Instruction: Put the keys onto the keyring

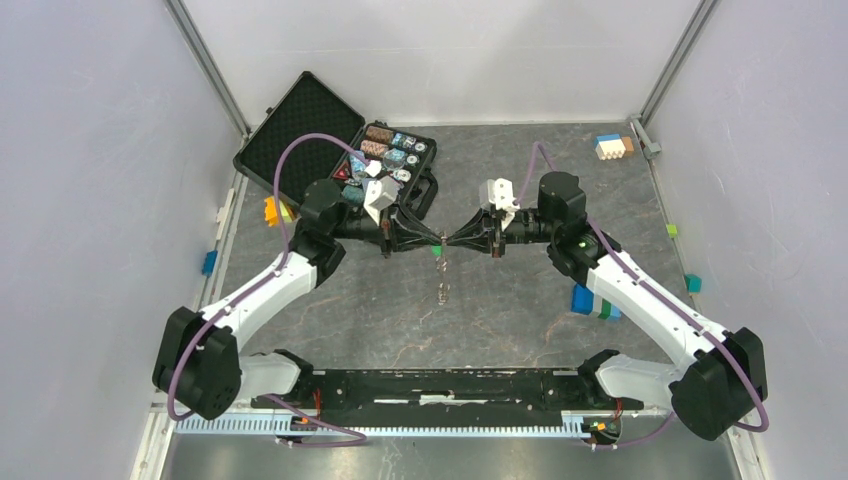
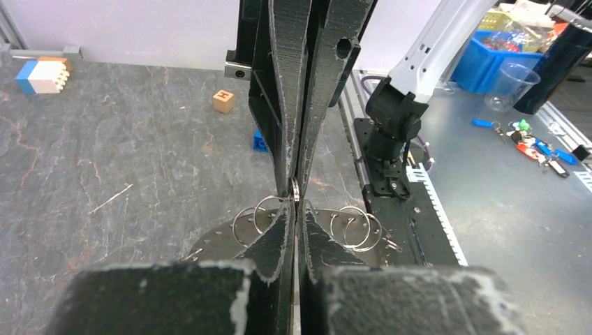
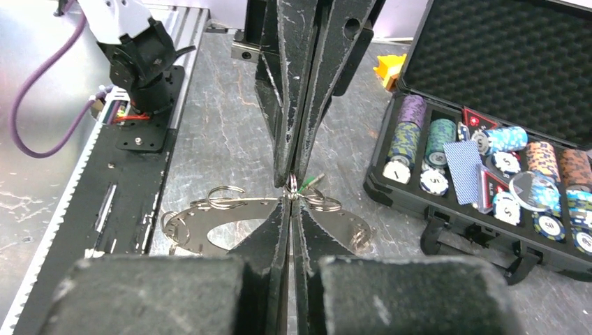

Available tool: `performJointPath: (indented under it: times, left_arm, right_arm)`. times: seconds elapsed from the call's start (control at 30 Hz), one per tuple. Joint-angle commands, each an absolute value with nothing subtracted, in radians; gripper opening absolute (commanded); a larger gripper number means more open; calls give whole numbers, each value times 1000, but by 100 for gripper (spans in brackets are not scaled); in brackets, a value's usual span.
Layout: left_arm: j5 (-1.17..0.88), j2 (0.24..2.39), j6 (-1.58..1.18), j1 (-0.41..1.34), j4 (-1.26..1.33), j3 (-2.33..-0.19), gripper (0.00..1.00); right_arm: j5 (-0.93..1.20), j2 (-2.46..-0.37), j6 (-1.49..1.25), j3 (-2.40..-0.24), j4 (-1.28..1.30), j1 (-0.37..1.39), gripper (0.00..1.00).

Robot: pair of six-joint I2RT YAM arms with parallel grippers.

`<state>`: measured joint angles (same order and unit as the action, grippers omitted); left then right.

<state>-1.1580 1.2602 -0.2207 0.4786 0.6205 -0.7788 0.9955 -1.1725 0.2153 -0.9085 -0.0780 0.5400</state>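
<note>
My left gripper (image 1: 437, 241) and right gripper (image 1: 452, 241) meet tip to tip above the table's middle, both shut. Between the tips sits a small split ring (image 2: 295, 190) (image 3: 293, 187), pinched from both sides. A key with a bright green head (image 3: 314, 180) (image 1: 437, 251) sticks out beside it. Right below is the keyring (image 2: 221, 241) (image 3: 342, 226) (image 1: 443, 288), a flat grey metal oval with a hole in its middle and several small split rings along its edge. It seems to hang from the pinched ring. No grey keys show on the keyring.
An open black case of poker chips (image 1: 385, 165) (image 3: 489, 160) lies behind the left arm. There is an orange block (image 1: 271, 211) at the left, blue and green blocks (image 1: 590, 302) under the right arm, a blue-white-brown block (image 1: 612, 147) at the back right, and a wooden cube (image 2: 223, 101).
</note>
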Motion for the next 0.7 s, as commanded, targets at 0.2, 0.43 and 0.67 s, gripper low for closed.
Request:
performJointPath:
  times: [0.2,0.43,0.67]
  left_arm:
    - [-1054,1225,332,549,-96,-995,2]
    - [-991,1235,438,575,-259,-1061,2]
    - [-939,1229,486,589,-322,-1083,2]
  right_arm:
    - [853,-1173,416,-963,103,572,23]
    - [817,-1176,498,-1000,206,600,34]
    - [801,-1145,550,-1030,271,601,35]
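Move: Both my closed hands meet at the same small split ring, atop the grey keyring disc; it sits right at my left hand's tips and right at my right hand's. From the right hand, the disc's middle hangs about 7 cm below and some 1 cm back. The green key tag hangs roughly 3 cm under that hand, about 2 cm to its left and 1 cm ahead, on the disc's far side. I open my right fingers to about a third and let go of the small ring while that hand sinks about 3 cm, its tips tilting some 10 degrees down and barely drawing away to the right. My left hand keeps its pinch on the ring and lowers it about 3.5 cm alongside, tipping its fingers nearly 20 degrees downward. ##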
